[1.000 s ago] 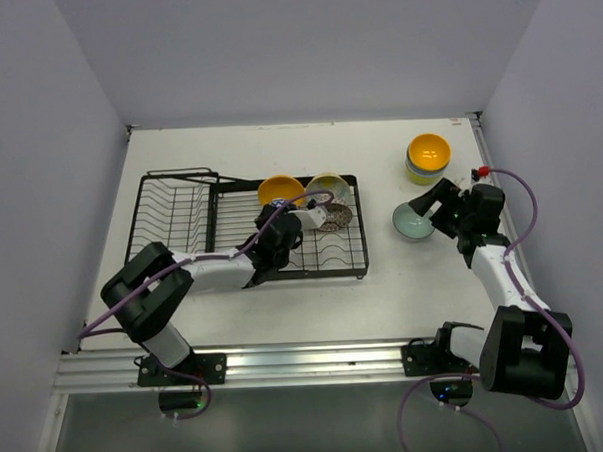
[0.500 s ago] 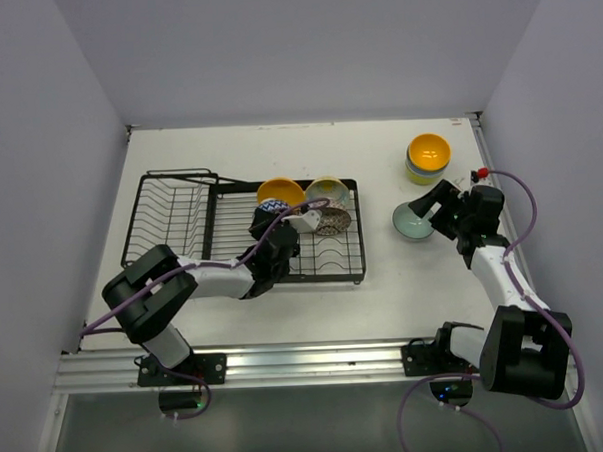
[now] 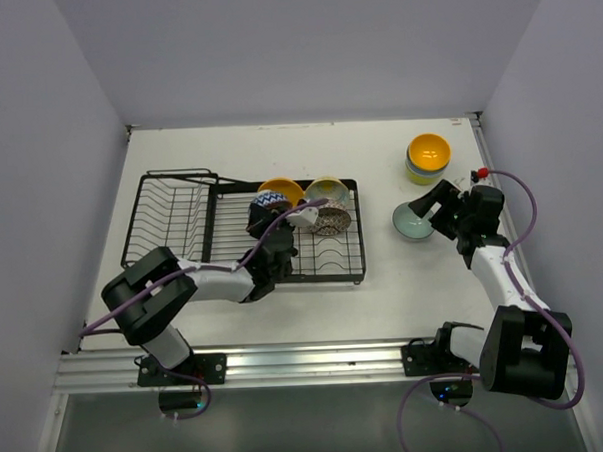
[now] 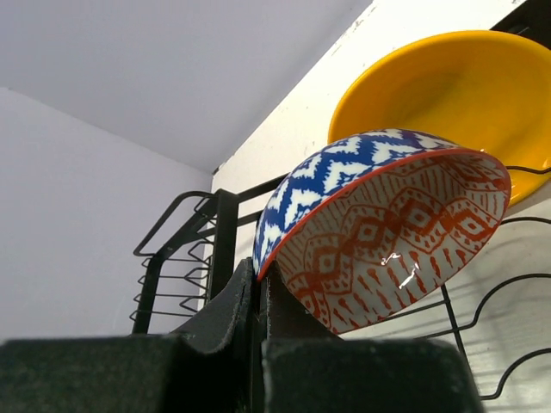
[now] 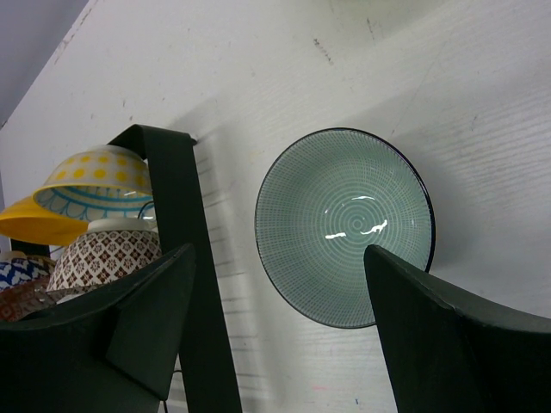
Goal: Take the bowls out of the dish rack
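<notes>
My left gripper [image 4: 258, 277] is shut on the rim of a blue-and-white patterned bowl [image 4: 379, 224] with a red-orange inside. It holds the bowl tilted above the black dish rack [image 3: 196, 216]; from above the bowl [image 3: 269, 200] hangs beyond the left gripper [image 3: 266, 222]. Behind it in the rack sits an orange-yellow bowl [image 4: 448, 95]. A yellow dotted bowl [image 3: 327, 188] and a red-brown patterned bowl [image 3: 333, 222] also stand in the rack. My right gripper [image 5: 280, 250] stands open just over a pale teal bowl [image 5: 344, 228] lying on the table, not touching it.
A stack of bowls topped by an orange-yellow one [image 3: 428, 155] stands at the back right of the white table [image 3: 384, 292]. The slotted plate holder [image 3: 176, 206] forms the rack's left section. Walls close the table at the back and on both sides.
My left gripper has moved only a little and raised the patterned bowl slightly, still close to the other bowls. The right arm has not moved.
</notes>
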Robot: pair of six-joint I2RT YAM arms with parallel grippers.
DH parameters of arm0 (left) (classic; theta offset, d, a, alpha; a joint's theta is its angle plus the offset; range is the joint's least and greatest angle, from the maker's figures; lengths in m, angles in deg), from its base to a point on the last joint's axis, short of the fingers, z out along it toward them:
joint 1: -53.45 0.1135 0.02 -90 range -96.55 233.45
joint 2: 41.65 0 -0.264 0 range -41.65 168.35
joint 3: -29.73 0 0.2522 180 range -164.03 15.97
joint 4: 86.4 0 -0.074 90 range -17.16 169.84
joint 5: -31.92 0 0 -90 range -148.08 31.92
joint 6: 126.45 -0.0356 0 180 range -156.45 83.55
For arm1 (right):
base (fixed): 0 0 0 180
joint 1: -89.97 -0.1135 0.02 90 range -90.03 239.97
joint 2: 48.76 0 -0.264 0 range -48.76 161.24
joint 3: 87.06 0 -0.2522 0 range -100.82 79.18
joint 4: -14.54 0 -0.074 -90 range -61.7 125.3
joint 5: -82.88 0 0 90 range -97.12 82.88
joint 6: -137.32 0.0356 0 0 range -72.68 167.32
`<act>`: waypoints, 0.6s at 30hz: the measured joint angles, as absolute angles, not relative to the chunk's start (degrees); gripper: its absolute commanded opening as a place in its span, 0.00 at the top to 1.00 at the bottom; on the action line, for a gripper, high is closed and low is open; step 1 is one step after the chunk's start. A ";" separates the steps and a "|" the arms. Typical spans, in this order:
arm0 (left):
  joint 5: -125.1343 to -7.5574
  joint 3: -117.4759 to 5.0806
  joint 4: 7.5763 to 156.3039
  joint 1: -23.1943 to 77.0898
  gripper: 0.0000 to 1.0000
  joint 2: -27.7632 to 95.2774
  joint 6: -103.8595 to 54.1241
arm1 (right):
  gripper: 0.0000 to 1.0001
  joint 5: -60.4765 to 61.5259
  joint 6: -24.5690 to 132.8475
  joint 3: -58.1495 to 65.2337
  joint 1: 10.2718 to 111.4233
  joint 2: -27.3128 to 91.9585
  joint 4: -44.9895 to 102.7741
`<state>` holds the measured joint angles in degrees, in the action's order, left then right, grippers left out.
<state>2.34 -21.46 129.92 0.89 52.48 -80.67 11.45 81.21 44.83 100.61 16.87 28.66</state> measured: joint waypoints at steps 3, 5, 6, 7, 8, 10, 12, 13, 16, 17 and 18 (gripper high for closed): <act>2.36 -22.49 125.38 0.35 1.00 51.08 -78.23 | 0.17 11.45 81.21 44.83 100.61 16.87 28.66; 1.16 -25.24 117.64 0.13 1.00 49.02 -73.70 | 0.16 11.45 81.15 44.83 100.61 16.85 28.66; 0.24 -27.36 112.85 0.11 1.00 47.80 -70.97 | 0.16 11.45 81.06 44.83 100.61 16.80 28.66; -0.70 -29.48 108.98 0.08 1.00 46.62 -68.39 | 0.16 11.47 80.89 44.83 100.61 16.74 28.66; -1.70 -31.82 105.00 0.06 1.00 45.27 -65.55 | 0.16 11.56 80.67 44.83 100.61 16.58 28.66; -3.21 -35.10 99.50 0.06 1.00 42.71 -61.35 | 0.16 11.91 80.32 44.96 100.61 15.93 28.48; -4.76 -37.76 94.16 0.06 1.00 39.82 -56.87 | 0.16 12.57 80.08 45.42 100.61 14.88 27.76; -5.81 -39.14 91.19 0.06 1.00 38.64 -54.71 | 0.16 13.18 79.86 45.70 100.61 14.40 27.24; -11.26 -44.85 79.59 1.48 1.00 37.40 -45.68 | 0.17 15.39 79.62 46.16 100.61 13.22 25.66; -14.58 -46.73 76.18 3.08 1.00 37.46 -42.38 | 0.17 16.22 79.62 46.36 100.59 12.91 24.94; -18.45 -47.95 73.18 5.07 1.00 37.40 -39.04 | 0.18 17.13 79.64 46.64 100.50 12.39 24.02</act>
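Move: The patterned bowl is already pinched by its rim in the left hand. The green bowl, its likely stacking place, lies some 40 cm to this hand's right, about 3 cm farther out and 13 cm below. The orange bowl in the rack is about 9 cm ahead, 6 cm right and 6 cm below; the brown-diamond bowl stands about 2 cm ahead and 18 cm right, equally low. From the empty right hand, the green bowl lies about 4 cm ahead, with no clear sideways offset, and 9 cm below. The patterned bowl, still gripped by its rim, is carried up about 9 cm and some 4 cm to the right above the rack, the left wrist rolling about 30 degrees so its left side drops, with a slight nose-down tip near the end. Meanwhile the open, empty right hand lifts about 3 cm and edges left, away from the green bowl and towards the held one, tipping up slightly. ##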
